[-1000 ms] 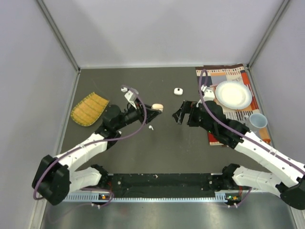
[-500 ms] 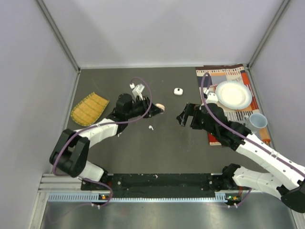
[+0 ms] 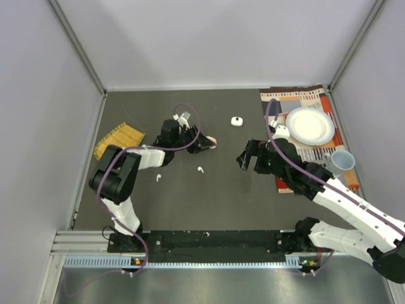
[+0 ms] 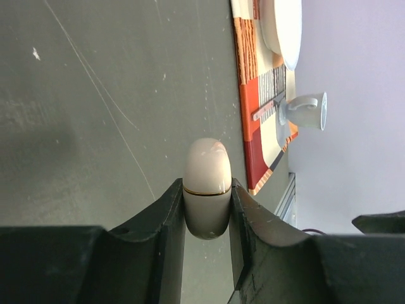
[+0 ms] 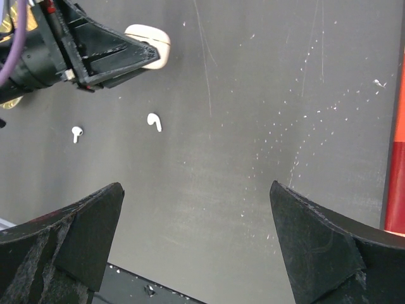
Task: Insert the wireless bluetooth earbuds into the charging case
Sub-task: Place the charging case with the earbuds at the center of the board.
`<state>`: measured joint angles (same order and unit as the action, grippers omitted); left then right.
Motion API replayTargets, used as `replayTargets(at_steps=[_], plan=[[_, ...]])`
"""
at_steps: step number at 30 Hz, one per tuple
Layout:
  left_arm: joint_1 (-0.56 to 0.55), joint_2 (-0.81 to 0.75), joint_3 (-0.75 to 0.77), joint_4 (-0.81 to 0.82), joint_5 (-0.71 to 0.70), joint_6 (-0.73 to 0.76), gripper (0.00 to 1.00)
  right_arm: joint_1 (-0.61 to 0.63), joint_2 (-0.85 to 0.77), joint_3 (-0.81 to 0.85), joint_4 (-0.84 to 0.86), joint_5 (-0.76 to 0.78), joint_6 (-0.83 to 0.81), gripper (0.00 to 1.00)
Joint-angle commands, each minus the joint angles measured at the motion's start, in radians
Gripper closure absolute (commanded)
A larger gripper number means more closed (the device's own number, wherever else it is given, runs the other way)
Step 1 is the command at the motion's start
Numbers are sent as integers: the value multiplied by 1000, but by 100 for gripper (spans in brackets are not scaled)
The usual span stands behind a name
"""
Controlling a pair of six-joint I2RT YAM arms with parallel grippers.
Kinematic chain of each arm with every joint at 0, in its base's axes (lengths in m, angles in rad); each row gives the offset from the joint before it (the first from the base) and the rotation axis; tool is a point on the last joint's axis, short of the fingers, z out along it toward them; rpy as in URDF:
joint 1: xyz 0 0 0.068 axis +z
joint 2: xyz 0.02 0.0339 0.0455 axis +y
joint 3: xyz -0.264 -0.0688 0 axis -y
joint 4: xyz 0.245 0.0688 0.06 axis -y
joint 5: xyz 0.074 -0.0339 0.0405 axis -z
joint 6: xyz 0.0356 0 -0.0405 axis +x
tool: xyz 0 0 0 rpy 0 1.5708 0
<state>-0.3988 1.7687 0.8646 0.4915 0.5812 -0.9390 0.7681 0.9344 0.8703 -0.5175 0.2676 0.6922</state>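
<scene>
My left gripper [image 3: 207, 144] is shut on a pale peach charging case [image 4: 207, 183] with a gold seam, its lid closed; the case sticks out past the fingertips, low over the dark table. Two tiny white earbuds lie loose on the table: one [image 3: 200, 170] just in front of that gripper, the other [image 3: 159, 177] further left beside the left forearm. The right wrist view shows both earbuds [image 5: 154, 121] [image 5: 76, 133] and the held case [image 5: 152, 50]. My right gripper [image 3: 243, 158] hangs open and empty to the right of them, its fingers [image 5: 82, 234] wide apart.
A small white case [image 3: 236, 121] sits further back at centre. A bamboo mat [image 3: 114, 138] lies at the left, partly behind the left arm. On the striped placemat [image 3: 304, 100] at the right stand a white plate [image 3: 310, 125] and a pale grey-blue cup [image 3: 342, 159].
The left arm has folded back and to the right, its gripper staying near the same spot with the case. That uncovered the second earbud. The right arm barely moved.
</scene>
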Motion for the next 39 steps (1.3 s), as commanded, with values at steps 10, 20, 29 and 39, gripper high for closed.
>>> replayTargets(at_steps=[10, 20, 29, 39], plan=[[35, 159, 77, 65, -81, -112, 100, -13, -36, -8, 7, -5, 24, 1], [46, 189, 73, 9, -106, -169, 94, -13, -28, -10, 5, -10, 24, 1], [51, 187, 94, -113, -132, -152, 84, -13, -16, -8, 2, -19, 24, 1], [52, 172, 122, -204, -158, -86, 62, -13, -5, -7, 4, -25, 24, 1]])
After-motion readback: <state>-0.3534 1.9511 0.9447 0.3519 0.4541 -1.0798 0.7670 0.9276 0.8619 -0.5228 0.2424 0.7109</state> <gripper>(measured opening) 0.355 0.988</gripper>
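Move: The left hand already holds the closed earbud case over the board; the bare spot at the board's centre lies about 3 cm ahead, 3 cm left and 9 cm below. The nearer stray earbud is some 5 cm back and 4 cm left of the hand, 9 cm below, and the small white case about 16 cm ahead and 10 cm right at table height. From the idle right hand, that spot is roughly 15 cm ahead, 16 cm left and 18 cm down. The left hand lowers the pinched case some 8 cm towards the bare board just beyond the nearer stray earbud, easing about 3 cm forward early on and nearly as far left as it sinks. Meanwhile the wrist turns about 20 degrees, tipping the fingers steeper and swinging them counter-clockwise, until the descent stops with the case down at the board; the squeeze then slackens, but the fingers stay around the case. ##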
